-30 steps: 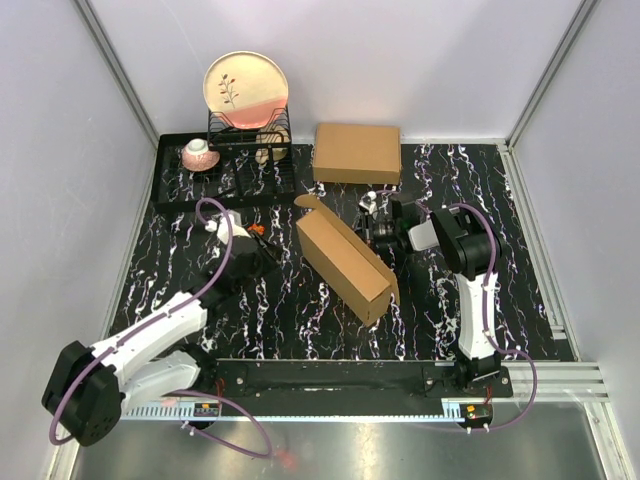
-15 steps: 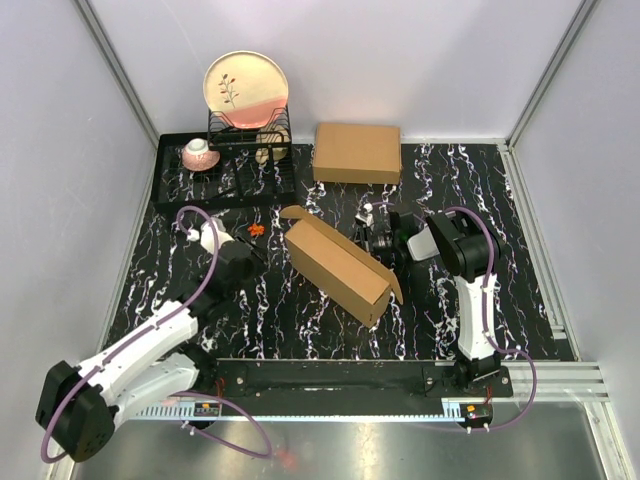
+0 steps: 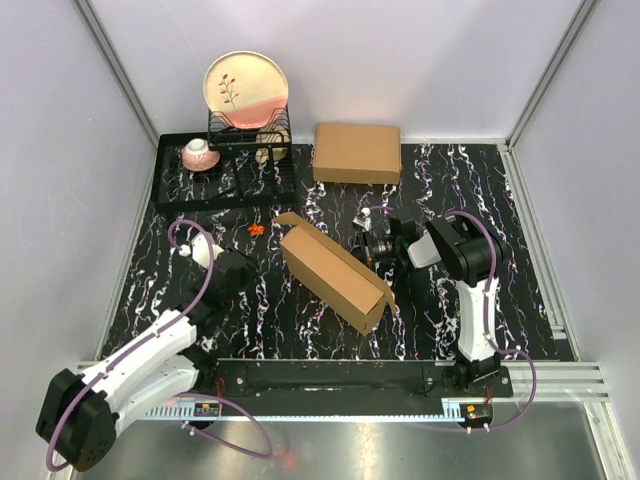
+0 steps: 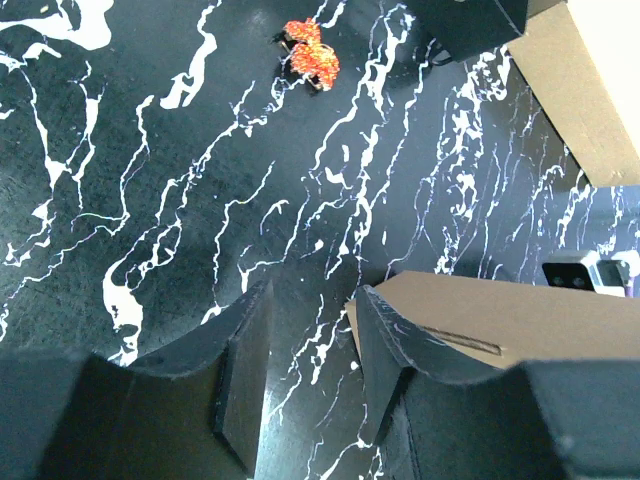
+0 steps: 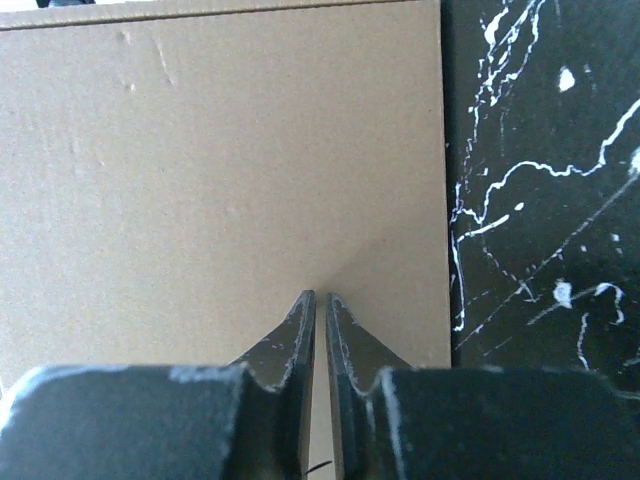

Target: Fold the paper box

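The paper box (image 3: 332, 272) lies slantwise mid-table, a brown cardboard shell with a flap raised at its far-left end. My right gripper (image 3: 372, 248) is at the box's right long side. In the right wrist view the jaws (image 5: 315, 296) stand almost together, their tips against a plain cardboard panel (image 5: 220, 170), and nothing is between them. My left gripper (image 3: 243, 270) hovers left of the box, apart from it. In the left wrist view it (image 4: 312, 335) is open over bare table, and a slotted edge of the box (image 4: 520, 320) shows just beyond the right finger (image 4: 385, 340).
A made-up brown box (image 3: 357, 152) sits at the back. A black dish rack (image 3: 250, 150) at the back left holds a plate (image 3: 246, 90) and a cup (image 3: 200, 153). A small orange object (image 3: 257, 229) lies left of the box's flap and shows in the left wrist view (image 4: 310, 60).
The box has slid a little to the left and toward the near edge. The right gripper followed it. The left gripper drew back from the box to the near left and opened wider.
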Robot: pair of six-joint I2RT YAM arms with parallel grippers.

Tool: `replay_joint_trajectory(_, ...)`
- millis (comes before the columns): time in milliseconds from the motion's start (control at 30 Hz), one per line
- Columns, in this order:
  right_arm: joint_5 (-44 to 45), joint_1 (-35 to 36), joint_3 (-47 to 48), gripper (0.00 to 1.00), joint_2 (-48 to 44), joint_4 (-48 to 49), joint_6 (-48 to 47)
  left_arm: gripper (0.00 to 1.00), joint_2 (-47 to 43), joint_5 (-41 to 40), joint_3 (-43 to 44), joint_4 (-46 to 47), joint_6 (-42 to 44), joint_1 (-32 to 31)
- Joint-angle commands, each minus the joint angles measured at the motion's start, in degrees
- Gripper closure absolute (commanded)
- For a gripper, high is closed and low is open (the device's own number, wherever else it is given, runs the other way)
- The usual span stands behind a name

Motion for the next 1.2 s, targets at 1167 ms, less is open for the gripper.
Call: replay_joint_trajectory(1167,65.41,-14.99,7.78,0.61,-63.97,-67.92,-21.36,0.25,-4.81,23.63,17.77,17.49,40.33,10.45)
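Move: The paper box stands on a long edge between the hands, running from far left to near right. From the right hand its middle lies about 6 cm left and 4 cm back, a little higher; the closed carton is some 26 cm straight ahead. From the left hand the box's middle is roughly 17 cm to the right, 3 cm back and slightly lower, with the orange trinket about 9 cm ahead, 1 cm right and 10 cm down. The right fingertips come off the box's right side: the hand slides forward about 13 cm, then swings out right some 20 cm and climbs about 20 cm, easing back a little as the wrist turns clockwise until the fingers point forward and open partway. The left hand edges forward with a slight dip beside the box, then rises steeply and tips its fingers up about 30 degrees, opening wide. ##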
